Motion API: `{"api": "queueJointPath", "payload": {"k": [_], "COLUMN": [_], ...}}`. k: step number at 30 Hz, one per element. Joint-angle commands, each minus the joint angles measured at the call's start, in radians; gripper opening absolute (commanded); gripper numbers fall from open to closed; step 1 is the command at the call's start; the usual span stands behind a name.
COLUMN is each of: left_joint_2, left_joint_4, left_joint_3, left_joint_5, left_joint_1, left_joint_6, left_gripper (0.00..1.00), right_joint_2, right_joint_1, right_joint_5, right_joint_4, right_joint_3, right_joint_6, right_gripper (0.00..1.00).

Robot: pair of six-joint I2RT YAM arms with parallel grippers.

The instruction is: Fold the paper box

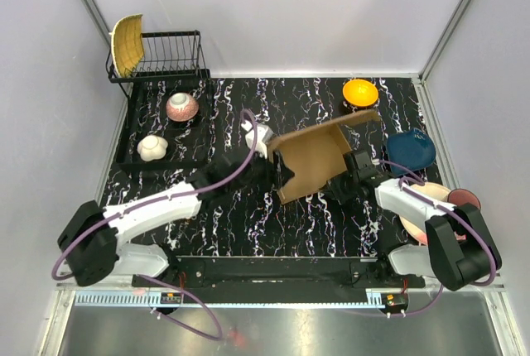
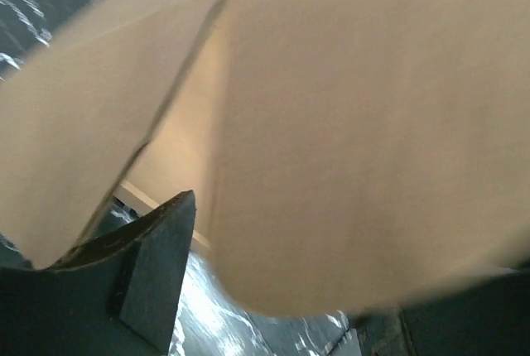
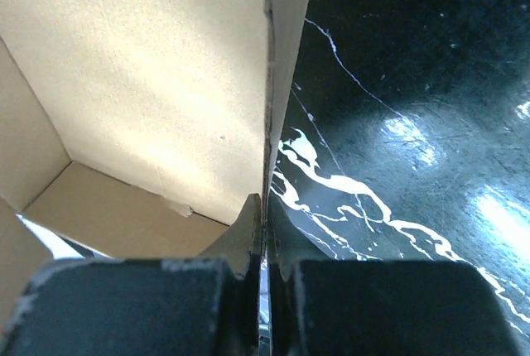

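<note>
The paper box [image 1: 315, 157] is brown cardboard, half raised in the middle of the black marbled table, with one flap [image 1: 360, 117] sticking out toward the back right. My right gripper [image 1: 354, 175] is shut on the edge of the box's right wall [image 3: 267, 83], which stands thin between its fingertips [image 3: 251, 222]. At the box's left side, my left gripper [image 1: 267, 165] is open. Blurred cardboard [image 2: 356, 141] fills the left wrist view and reaches down between the spread fingers [image 2: 157, 265] without being pinched.
A black tray [image 1: 132, 128] at the left holds a pink bowl [image 1: 182, 108] and a white bowl [image 1: 153, 147]. Behind it a wire rack [image 1: 174, 54] carries a yellow dish [image 1: 127, 43]. An orange bowl [image 1: 360, 91], a blue bowl [image 1: 410, 151] and pink plates [image 1: 454, 199] sit at the right.
</note>
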Motion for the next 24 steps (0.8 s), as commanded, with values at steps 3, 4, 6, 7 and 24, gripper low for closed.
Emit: {"api": "queueJointPath", "payload": {"k": [3, 4, 6, 7, 24], "left_joint_2": [0.150, 0.167, 0.208, 0.219, 0.397], "left_joint_4": [0.051, 0.043, 0.029, 0.023, -0.130], "left_joint_3": [0.169, 0.199, 0.222, 0.242, 0.508], "left_joint_5": [0.063, 0.079, 0.090, 0.093, 0.167], "left_joint_1": [0.129, 0.159, 0.185, 0.205, 0.313], "left_joint_6": [0.025, 0.025, 0.034, 0.036, 0.046], "left_gripper": [0.69, 0.69, 0.69, 0.69, 0.71], "right_joint_2": [-0.003, 0.003, 0.008, 0.003, -0.241], "right_joint_1": [0.032, 0.034, 0.037, 0.040, 0.066], "right_joint_5": [-0.043, -0.050, -0.069, -0.074, 0.011], "right_joint_4": [0.118, 0.124, 0.126, 0.118, -0.177], "right_joint_3": [-0.044, -0.035, -0.019, -0.003, 0.181], "right_joint_6": [-0.016, -0.024, -0.053, -0.064, -0.346], "right_gripper": [0.05, 0.11, 0.21, 0.32, 0.57]}}
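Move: Some 10 cm ahead and 12 cm to the right of the left hand is the middle of the raised box lid, roughly 5 cm lower; the open box tray's middle is 2 cm ahead, 9 cm right and 15 cm below, the yellow bowl 25 cm ahead, 24 cm right and 15 cm below. The lid is about 14 cm ahead of the right hand, 2 cm left and 8 cm higher; that hand pinches the tray's near wall, whose middle is 5 cm to its left, level with it. Sweeping about 15 cm forward at an almost constant height, the open left fingers push the lid's left end away from the robot, slowing as they go and turning some 10 degrees counter-clockwise. Meanwhile the right fingers open and let go of the near wall; that hand slides 2 cm left, then rises about 8 cm, its fingertips tilting outward and turning counter-clockwise. ##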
